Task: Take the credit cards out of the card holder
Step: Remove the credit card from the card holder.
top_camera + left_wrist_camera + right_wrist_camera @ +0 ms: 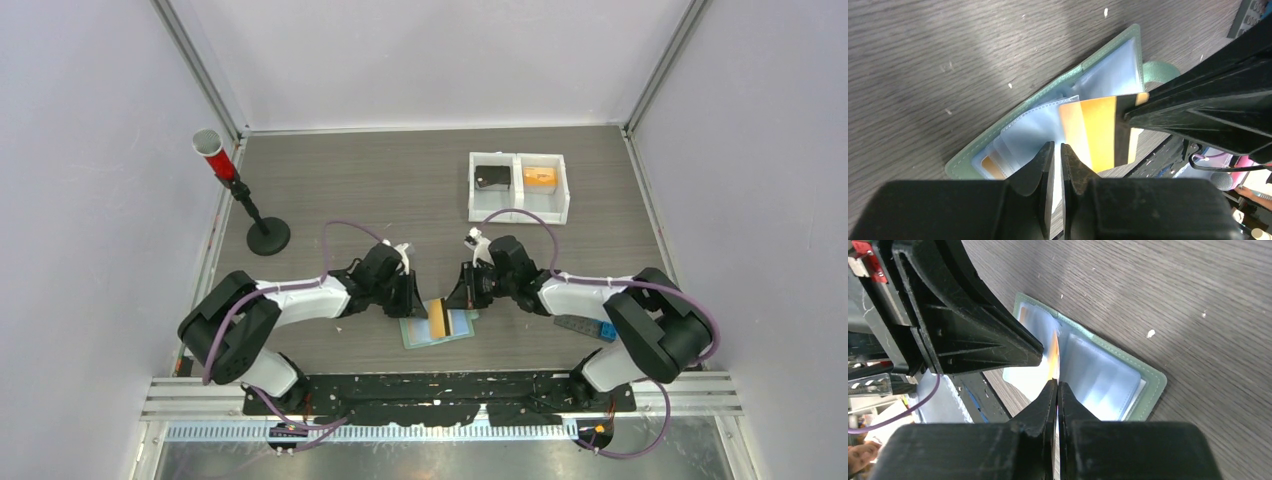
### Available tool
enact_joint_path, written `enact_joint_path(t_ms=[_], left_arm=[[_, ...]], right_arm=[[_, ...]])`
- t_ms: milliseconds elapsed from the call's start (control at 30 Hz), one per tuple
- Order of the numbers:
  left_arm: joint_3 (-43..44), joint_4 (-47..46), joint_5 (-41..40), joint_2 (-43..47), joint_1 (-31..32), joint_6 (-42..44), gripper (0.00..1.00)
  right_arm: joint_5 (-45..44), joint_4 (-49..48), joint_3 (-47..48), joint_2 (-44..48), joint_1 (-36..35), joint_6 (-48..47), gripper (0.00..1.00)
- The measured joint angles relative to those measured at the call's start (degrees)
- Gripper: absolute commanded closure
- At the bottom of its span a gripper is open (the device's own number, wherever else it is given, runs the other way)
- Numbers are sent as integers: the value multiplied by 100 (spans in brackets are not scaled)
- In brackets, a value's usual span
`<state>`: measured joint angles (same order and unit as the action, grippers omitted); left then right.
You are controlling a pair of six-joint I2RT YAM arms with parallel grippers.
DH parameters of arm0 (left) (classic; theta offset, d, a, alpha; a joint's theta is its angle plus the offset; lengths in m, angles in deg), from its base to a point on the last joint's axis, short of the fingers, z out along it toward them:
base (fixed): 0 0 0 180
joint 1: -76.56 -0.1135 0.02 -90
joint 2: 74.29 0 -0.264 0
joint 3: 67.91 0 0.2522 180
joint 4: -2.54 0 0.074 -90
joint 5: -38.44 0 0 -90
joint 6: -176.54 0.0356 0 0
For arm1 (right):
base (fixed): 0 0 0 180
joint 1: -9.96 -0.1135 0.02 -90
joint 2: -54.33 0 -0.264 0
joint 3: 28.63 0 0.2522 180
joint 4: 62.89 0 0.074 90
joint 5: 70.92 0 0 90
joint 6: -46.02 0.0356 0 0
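The sage-green card holder (420, 336) lies open on the table between my two grippers, its pale blue pockets (1030, 132) facing up. An orange credit card (1095, 132) with a black stripe stands up out of it, seen edge-on in the right wrist view (1053, 352). My right gripper (1057, 385) is shut on that card's edge, near the stripe. My left gripper (1057, 148) is nearly shut, empty, over a pale pocket leaf of the holder beside the card. Another orange card (989, 167) shows inside a pocket near the holder's corner.
A white two-compartment tray (519, 212) at the back right holds a black piece (492, 177) and an orange piece (540, 177). A red cup on a black stand (266, 236) is at the back left. A blue block (606, 331) lies by the right arm.
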<state>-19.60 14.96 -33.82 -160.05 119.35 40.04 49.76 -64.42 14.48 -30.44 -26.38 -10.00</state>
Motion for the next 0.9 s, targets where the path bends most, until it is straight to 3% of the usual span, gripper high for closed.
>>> enact_joint_path(t_ms=[100,200,433,733,900], left_arm=[[-7,223,-81,146,2,24,82],[-11,601,-186,413,2,50,71],[4,1204,-280,1373,0,-15,56],[372,1482,-339,2441,-153,-595,38],[334,1213,-315,2938,-363,-1207,35]], right_arm=[[-131,310,15,293,2,-122,95],[-435,850,142,741,2,-439,95],[-1674,1762,522,1950,-223,-1574,95],[-3923,1510,396,2997,-1969,-3377,95],[-4739,1097,186,3294,-2636,-4072,95]])
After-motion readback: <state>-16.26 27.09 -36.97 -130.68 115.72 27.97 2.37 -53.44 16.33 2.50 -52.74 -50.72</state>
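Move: The right fingers already grip the right edge of the half-out orange-and-black credit card near its far end; its middle lies about 3 cm back, 2 cm left and 1 cm below that hand. The open card holder's middle is also some 3 cm back and 2 cm left, roughly 3 cm below, its green snap tab 5 cm right and 2 cm back at table height. From the left hand, its fingers nearly shut over the holder's left pocket, the card is about 3 cm right, level fore and aft, 1 cm higher. Keeping its pinch on the credit card, the right hand lifts it some 14 cm up and away from the card holder, drifting right and a little forward early on and then partly back, while the hand turns about 60 degrees so that its fingers swing from pointing left towards forward-left and level out. The left hand first slides about 2 cm left off its hold on the left pocket, then rises clear about 15 cm, its fingers spreading wide and its wrist turning slightly. ##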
